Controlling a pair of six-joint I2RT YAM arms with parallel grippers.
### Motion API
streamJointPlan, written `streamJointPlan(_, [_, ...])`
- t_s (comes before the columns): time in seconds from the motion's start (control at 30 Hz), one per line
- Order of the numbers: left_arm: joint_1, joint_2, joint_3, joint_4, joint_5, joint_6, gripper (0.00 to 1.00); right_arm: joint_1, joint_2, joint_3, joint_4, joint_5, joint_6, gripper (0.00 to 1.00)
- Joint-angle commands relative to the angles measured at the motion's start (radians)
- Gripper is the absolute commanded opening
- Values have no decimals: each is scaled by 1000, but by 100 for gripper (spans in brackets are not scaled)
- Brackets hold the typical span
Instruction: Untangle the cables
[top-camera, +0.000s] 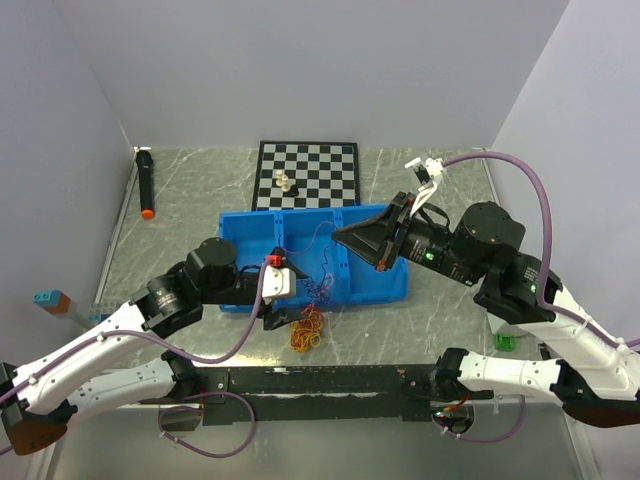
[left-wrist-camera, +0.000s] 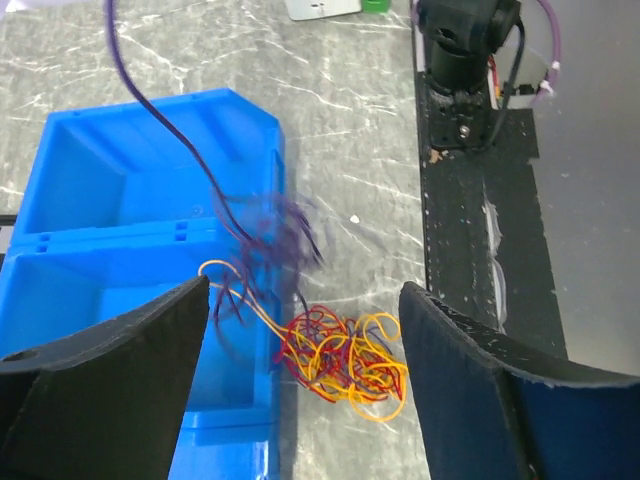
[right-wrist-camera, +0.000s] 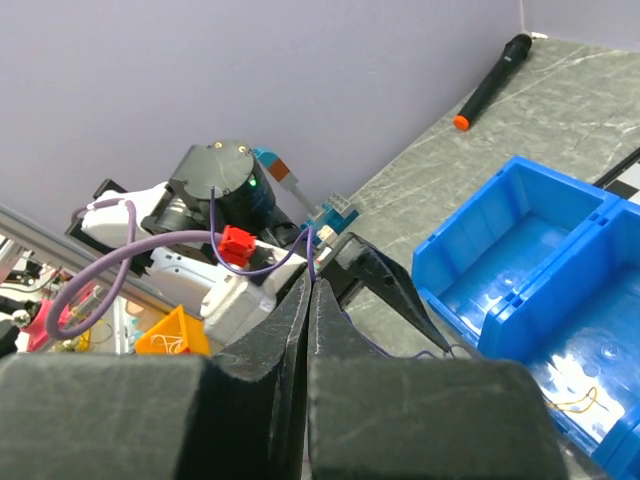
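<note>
The cables (left-wrist-camera: 345, 355) lie as a small yellow, red and purple tangle on the table, against the front wall of the blue bin (left-wrist-camera: 120, 190). In the top view this bunch of cables (top-camera: 307, 328) sits just in front of the bin. My left gripper (left-wrist-camera: 305, 385) hovers over it, open, one finger on either side and nothing held. My right gripper (top-camera: 337, 236) is above the bin, shut on a thin purple cable (left-wrist-camera: 150, 100) that stretches up from the tangle. Loose purple strands (left-wrist-camera: 272, 228) hang blurred over the bin's edge. In the right wrist view the purple cable (right-wrist-camera: 312, 258) leaves the closed fingertips.
The blue bin (top-camera: 240, 225) has several compartments. Behind it lies a chessboard (top-camera: 320, 165) with a few pieces (top-camera: 284, 182). A black microphone with an orange tip (top-camera: 145, 183) lies at the back left. The black mounting strip (top-camera: 320, 382) runs along the near edge.
</note>
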Motion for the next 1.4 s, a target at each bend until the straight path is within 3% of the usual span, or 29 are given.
streamJointPlan(0.0, [-2, 5, -31, 97, -24, -70, 82, 6, -2, 48, 64, -19, 1, 0])
streamJointPlan(0.13, [-2, -5, -51, 69, -25, -30, 68, 6, -1, 48, 69, -24, 1, 0])
streamJointPlan(0.27, [-2, -24, -94, 29, -47, 44, 44, 4, -8, 51, 66, -22, -2, 0])
streamJointPlan(0.5, [0, -32, -109, 26, -38, 47, 45, 4, -21, 48, 63, -16, 1, 0])
streamJointPlan(0.63, [-2, -35, -109, 71, -53, 24, 16, 6, -19, 45, 66, -18, 5, 0])
streamJointPlan(0.73, [-2, -41, -108, 84, -76, 16, 3, 4, -22, 45, 66, -16, 8, 0])
streamJointPlan(1.13, [17, -69, -122, 86, -105, 7, 1, 6, -27, 66, 43, 5, -7, 0])
streamJointPlan(1.37, [43, -100, -142, 19, -133, 62, 1, 4, -44, 129, -38, 102, -70, 0])
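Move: The lower end of the purple cable tangle hangs almost at the left hand's open fingertips, about 3 cm below and 1 cm to the right. The yellow-and-red cable bundle lies on the table about 24 cm below that hand, 3 cm back and 1 cm to its left; the blue tray's middle is some 12 cm ahead, about 23 cm down and straight in line. From the right hand, that lower end is about 23 cm below, 4 cm left and 1 cm back. Down goes the left hand first, about 5 cm with a slight drift left, to the lower end of the purple tangle, where its wide-open fingers shut fully and pinch the strands running down to the yellow-and-red bundle. Fingers shut, it then eases up and forward 1–2 cm. The right hand keeps its grip on the purple cable above, rising about 2 cm, mostly at the end. ##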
